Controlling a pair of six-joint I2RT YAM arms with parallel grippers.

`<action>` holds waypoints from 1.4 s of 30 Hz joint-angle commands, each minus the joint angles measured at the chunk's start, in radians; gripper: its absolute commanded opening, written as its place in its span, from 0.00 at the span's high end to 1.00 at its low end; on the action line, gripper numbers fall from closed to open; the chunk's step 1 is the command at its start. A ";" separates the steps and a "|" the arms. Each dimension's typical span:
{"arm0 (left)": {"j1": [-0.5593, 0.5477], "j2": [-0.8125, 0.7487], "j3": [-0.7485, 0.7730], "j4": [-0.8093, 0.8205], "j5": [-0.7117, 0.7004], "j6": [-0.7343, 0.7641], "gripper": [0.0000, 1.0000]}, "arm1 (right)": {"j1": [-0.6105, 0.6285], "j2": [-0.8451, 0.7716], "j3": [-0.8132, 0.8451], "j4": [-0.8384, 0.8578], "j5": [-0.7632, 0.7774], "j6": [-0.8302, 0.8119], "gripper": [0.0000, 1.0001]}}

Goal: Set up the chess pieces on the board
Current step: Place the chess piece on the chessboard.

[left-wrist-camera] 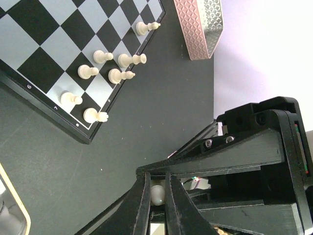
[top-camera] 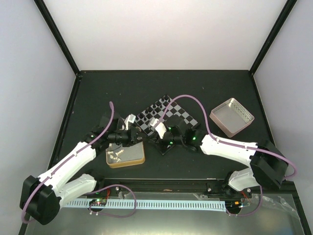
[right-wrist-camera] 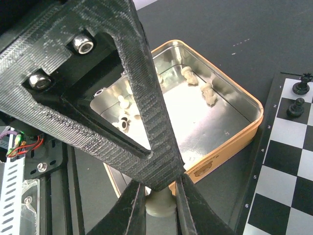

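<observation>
The board (top-camera: 171,111) lies tilted at mid-table, with several cream chess pieces (left-wrist-camera: 88,71) along one edge and black ones (right-wrist-camera: 300,86) on another. Both grippers meet at the board's near-left corner. My left gripper (top-camera: 141,137) (left-wrist-camera: 156,183) is shut on a cream piece's rounded head (left-wrist-camera: 157,195). My right gripper (top-camera: 152,139) (right-wrist-camera: 161,193) is shut on a cream piece's base (right-wrist-camera: 161,206). The left gripper's fingers (right-wrist-camera: 146,127) close on the head next to that base, so it looks like one piece held by both.
A gold-rimmed tin (top-camera: 126,155) (right-wrist-camera: 244,128) with several loose cream pieces (right-wrist-camera: 208,93) sits left of the board, just beyond the grippers. A pinkish silver tray (top-camera: 232,116) (left-wrist-camera: 200,24) stands to the board's right. Pale walls frame the table.
</observation>
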 commanded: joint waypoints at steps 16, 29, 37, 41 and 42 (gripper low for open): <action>-0.102 0.154 0.244 -0.073 -0.395 0.241 0.98 | -0.209 -0.258 -0.137 -0.132 0.382 0.407 0.35; -0.355 0.673 0.620 -0.069 -0.673 0.389 0.99 | -0.592 -0.306 -0.223 -0.303 0.297 0.681 0.36; -0.392 0.857 0.717 -0.083 -0.698 0.437 0.98 | -0.593 -0.377 -0.232 -0.323 0.322 0.664 0.36; -0.395 0.910 0.746 -0.105 -0.706 0.432 0.99 | -0.593 -0.388 -0.231 -0.331 0.320 0.657 0.36; -0.396 0.919 0.750 -0.110 -0.713 0.428 0.98 | -0.592 -0.390 -0.231 -0.331 0.317 0.655 0.36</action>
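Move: My left and right fingertips both hold the white piece over the near side of the board. From my left hand, the open spot on the board's near-right edge lies some 11 cm ahead, 15 cm right and 13 cm down. The lone white piece stands about 2 cm beyond that spot and 3 cm to its right; the nearest piece of the white group is some 2 cm nearer me and 3 cm left of it. From my right hand the spot is about 11 cm ahead and 12 cm right. My right fingers open, giving the white piece over to my left hand, and that hand swings away right, about 25 cm, and forward, turning some 70 degrees clockwise, clear of the white pieces. My left hand keeps its pinch on the piece's head, carries it forward, then right and down towards the board's near-right edge, tipping its fingers steeply downwards, still sinking at the end. ##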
